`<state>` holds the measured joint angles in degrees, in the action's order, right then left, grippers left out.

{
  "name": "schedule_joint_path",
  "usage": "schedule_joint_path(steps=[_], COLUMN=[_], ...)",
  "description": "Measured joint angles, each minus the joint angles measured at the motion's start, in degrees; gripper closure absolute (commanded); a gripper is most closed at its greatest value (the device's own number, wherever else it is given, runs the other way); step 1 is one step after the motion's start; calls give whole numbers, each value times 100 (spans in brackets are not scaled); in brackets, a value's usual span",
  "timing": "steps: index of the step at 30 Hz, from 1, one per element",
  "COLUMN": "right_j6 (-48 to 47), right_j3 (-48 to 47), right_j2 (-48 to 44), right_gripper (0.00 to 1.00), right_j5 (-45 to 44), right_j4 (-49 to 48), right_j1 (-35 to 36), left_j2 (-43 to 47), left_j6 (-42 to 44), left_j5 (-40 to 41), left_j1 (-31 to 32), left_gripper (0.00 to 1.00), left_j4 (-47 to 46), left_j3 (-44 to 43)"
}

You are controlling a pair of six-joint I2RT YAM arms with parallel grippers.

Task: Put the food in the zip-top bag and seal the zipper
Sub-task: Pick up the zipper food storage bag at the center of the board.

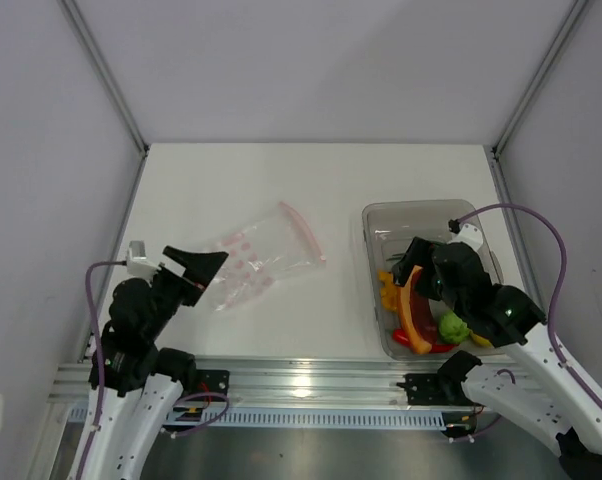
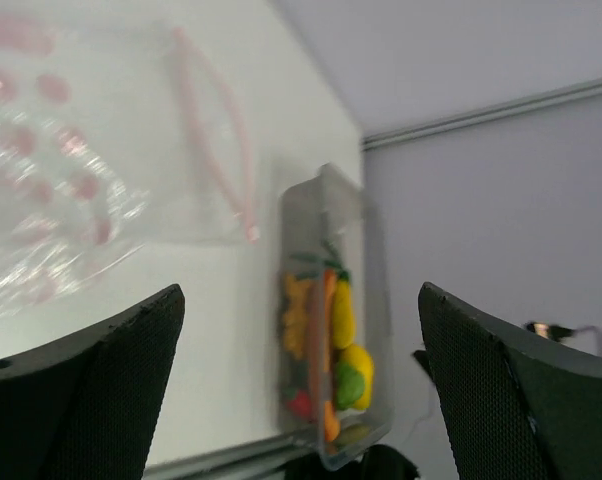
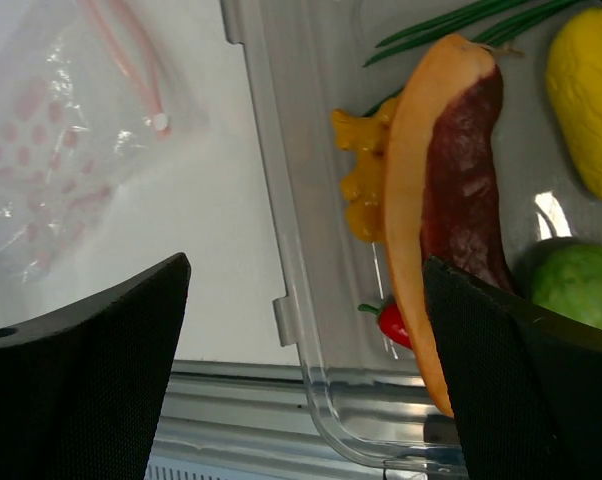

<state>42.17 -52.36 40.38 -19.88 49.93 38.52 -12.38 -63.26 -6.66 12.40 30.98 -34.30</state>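
The zip-top bag (image 1: 259, 256) lies flat and clear on the white table, its pink zipper (image 1: 301, 226) along the far right edge. The food sits in a rigid clear bin (image 1: 421, 212): a reddish-brown curved piece (image 3: 463, 190), orange chunks (image 3: 359, 185), a red chili (image 3: 396, 322), a green fruit (image 3: 576, 290), a yellow lemon (image 3: 586, 100) and green stalks (image 3: 451, 22). My left gripper (image 1: 207, 263) hangs open just left of the bag (image 2: 71, 180), holding nothing. Over the bin's near left side, my right gripper (image 1: 411, 256) is open and holds nothing.
The bin's left wall (image 3: 271, 200) runs between my right fingers in the wrist view. A metal rail (image 1: 301, 378) borders the table's near edge. Grey walls close in the left, right and back. Bare white tabletop (image 1: 311, 180) lies beyond the bag.
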Motion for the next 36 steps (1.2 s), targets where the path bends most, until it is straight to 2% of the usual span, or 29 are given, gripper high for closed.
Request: schedule_joint_path(steps=[3, 6, 11, 13, 17, 22, 31, 36], right_j6=[-15, 22, -234, -367, -584, -798, -922, -920], right_j3=[0, 0, 304, 254, -181, -424, -1679, -1934], right_j2=[107, 26, -837, -769, 752, 2540, 4347, 5176], right_gripper=[1, 1, 1, 1, 1, 1, 1, 4], right_j5=[-179, -280, 138, 487, 1298, 1910, 2361, 2896], right_j4=[129, 199, -455, -756, -1423, -2149, -3003, -3530], right_j1=[0, -20, -55, -76, 4, 299, 376, 2], left_j2=[-560, -754, -345, 9, 675, 1021, 330, 188], left_j6=[166, 352, 514, 533, 555, 748, 1204, 1384], left_j5=[-15, -105, -313, -387, -455, -487, -723, -1241], left_j1=[0, 0, 0, 0, 0, 0, 0, 0], left_gripper=[1, 0, 0, 1, 1, 1, 1, 1], left_j4=[695, 1137, 1250, 1241, 1172, 1176, 1679, 1711], left_j3=[-11, -11, -2, 11, 72, 76, -444, -463])
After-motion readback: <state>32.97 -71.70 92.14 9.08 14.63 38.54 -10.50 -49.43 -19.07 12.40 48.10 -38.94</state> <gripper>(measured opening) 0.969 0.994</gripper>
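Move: The bag's middle lies about 9 cm ahead of the right gripper, 35 cm to its left and some 16 cm below it; its pink zipper edge is nearer, roughly 14 cm ahead and 24 cm left. The clear tray's middle is about 4 cm ahead and 8 cm right of the right gripper, the long bun 4 cm back and 4 cm right. From the left gripper, the bag is some 9 cm ahead, 7 cm right and 20 cm down. Lift the right gripper about 3 cm, then sweep it left and forward, away from the tray towards the bag's zipper edge, some 21 cm left and 13 cm forward, finishing a little lower than it began. Turn it about 30 degrees counter-clockwise on the way, fingers kept open. Dip the left gripper quickly, bring it partly back up, and draw it back about 5 cm, still open. ##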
